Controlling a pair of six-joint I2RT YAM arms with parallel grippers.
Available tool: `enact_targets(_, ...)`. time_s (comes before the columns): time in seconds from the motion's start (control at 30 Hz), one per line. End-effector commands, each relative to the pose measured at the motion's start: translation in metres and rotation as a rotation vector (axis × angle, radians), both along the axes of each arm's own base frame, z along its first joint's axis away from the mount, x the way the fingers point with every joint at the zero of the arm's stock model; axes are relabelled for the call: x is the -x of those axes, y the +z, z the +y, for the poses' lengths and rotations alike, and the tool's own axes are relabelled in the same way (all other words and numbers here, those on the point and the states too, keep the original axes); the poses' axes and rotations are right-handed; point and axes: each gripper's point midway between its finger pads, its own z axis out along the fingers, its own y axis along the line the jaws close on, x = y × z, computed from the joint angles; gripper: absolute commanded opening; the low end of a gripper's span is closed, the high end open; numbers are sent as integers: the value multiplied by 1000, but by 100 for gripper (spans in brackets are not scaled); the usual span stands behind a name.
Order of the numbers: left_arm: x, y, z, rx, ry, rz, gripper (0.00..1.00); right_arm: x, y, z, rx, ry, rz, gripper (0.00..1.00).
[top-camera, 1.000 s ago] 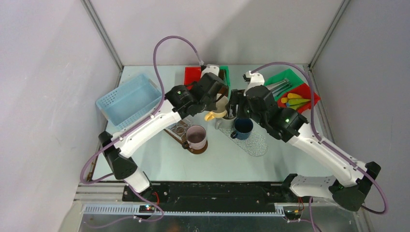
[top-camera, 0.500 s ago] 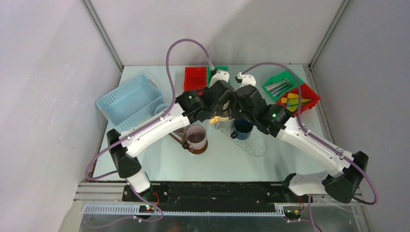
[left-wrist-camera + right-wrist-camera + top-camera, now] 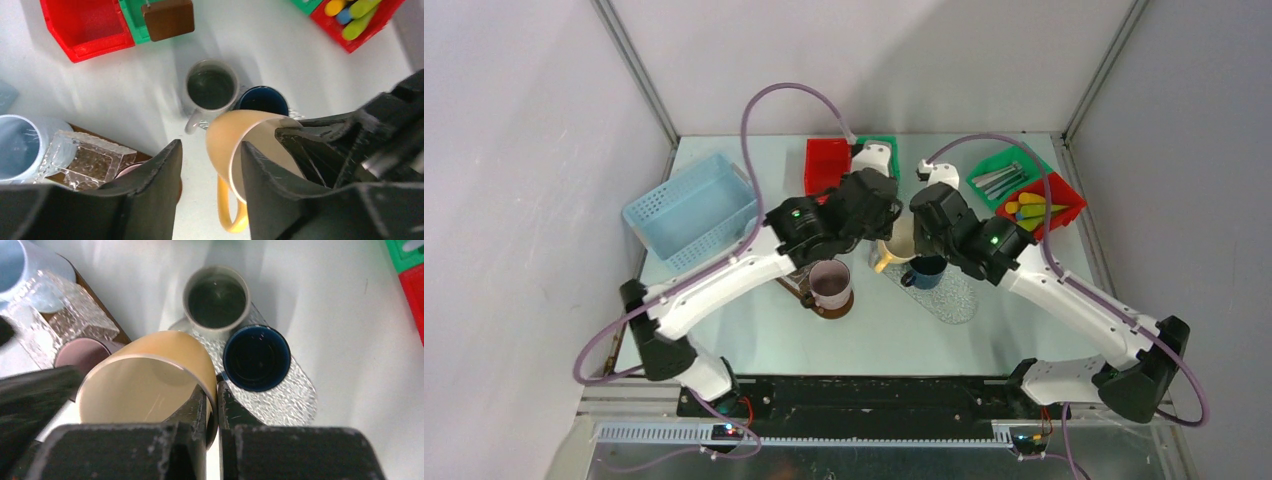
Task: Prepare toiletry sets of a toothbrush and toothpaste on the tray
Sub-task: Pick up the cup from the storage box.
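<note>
Slim pale toothbrushes [image 3: 996, 180] lie in a green bin at the back right. Beside them, yellow, green and blue toothpaste tubes [image 3: 1032, 210] [image 3: 350, 15] fill a red bin. A clear textured tray [image 3: 949, 292] [image 3: 285, 405] lies mid-table under two mugs. My right gripper [image 3: 212, 387] [image 3: 916, 225] is shut on the rim of a yellow mug [image 3: 145, 380] [image 3: 896, 245], held tilted above the tray's left end. Next to the mug, my left gripper [image 3: 210, 145] [image 3: 879, 215] stands open, its right finger in front of the mug's mouth and its left finger clear of the mug.
A grey mug [image 3: 216, 301] and a dark blue mug [image 3: 256, 357] stand on the tray. A pink mug [image 3: 831, 283] sits on a coaster to the left. A glass dish [image 3: 85, 160], a light blue cup [image 3: 17, 147] and a blue basket [image 3: 692, 208] are further left, and a red bin [image 3: 822, 160] is at the back, behind the pink mug.
My right gripper has shut on the yellow mug's rim. My left gripper has opened and let the mug go, and its arm has drawn back to the left.
</note>
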Motion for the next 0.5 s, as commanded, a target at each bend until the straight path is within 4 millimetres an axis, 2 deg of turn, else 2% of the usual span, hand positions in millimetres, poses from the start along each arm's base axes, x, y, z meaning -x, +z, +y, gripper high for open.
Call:
enact_targets(0.0, 9, 70, 5, 236, -21, -123, 58, 6, 34, -19, -39, -21, -51, 0)
enact_targets(0.07, 12, 79, 10, 262, -34, -149, 66, 12, 30, -32, -13, -32, -25, 0)
enact_targets(0.1, 14, 82, 17, 271, -32, -163, 75, 14, 31, -36, -11, -30, -22, 0)
enact_targets(0.13, 16, 92, 23, 290, -30, -188, 78, 16, 30, -45, 1, -44, -10, 0)
enact_targets(0.23, 12, 97, 43, 285, 8, -229, 92, 23, 28, -62, 32, -47, 15, 0)
enact_targets(0.3, 9, 100, 60, 284, 41, -250, 98, 26, 25, -75, 56, -52, 32, 0)
enact_targets(0.47, -1, 97, 107, 302, 138, -288, 100, 36, 8, -107, 81, -78, 77, 0)
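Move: The right hand already grips the yellow cup's rim. The free near end of the glittery tray lies about 12 cm back, 12 cm right and 19 cm below it. The navy cup stands some 4 cm back and 4 cm right of this hand, the grey cup about 2 cm ahead and 3 cm left, both 15 cm lower. From the half-open left hand, that tray end is roughly 13 cm back, 18 cm right and 23 cm down. Right hand carries the pinched yellow cup 9 cm right; left hand opens fully, withdrawing 9 cm up and leftward. ##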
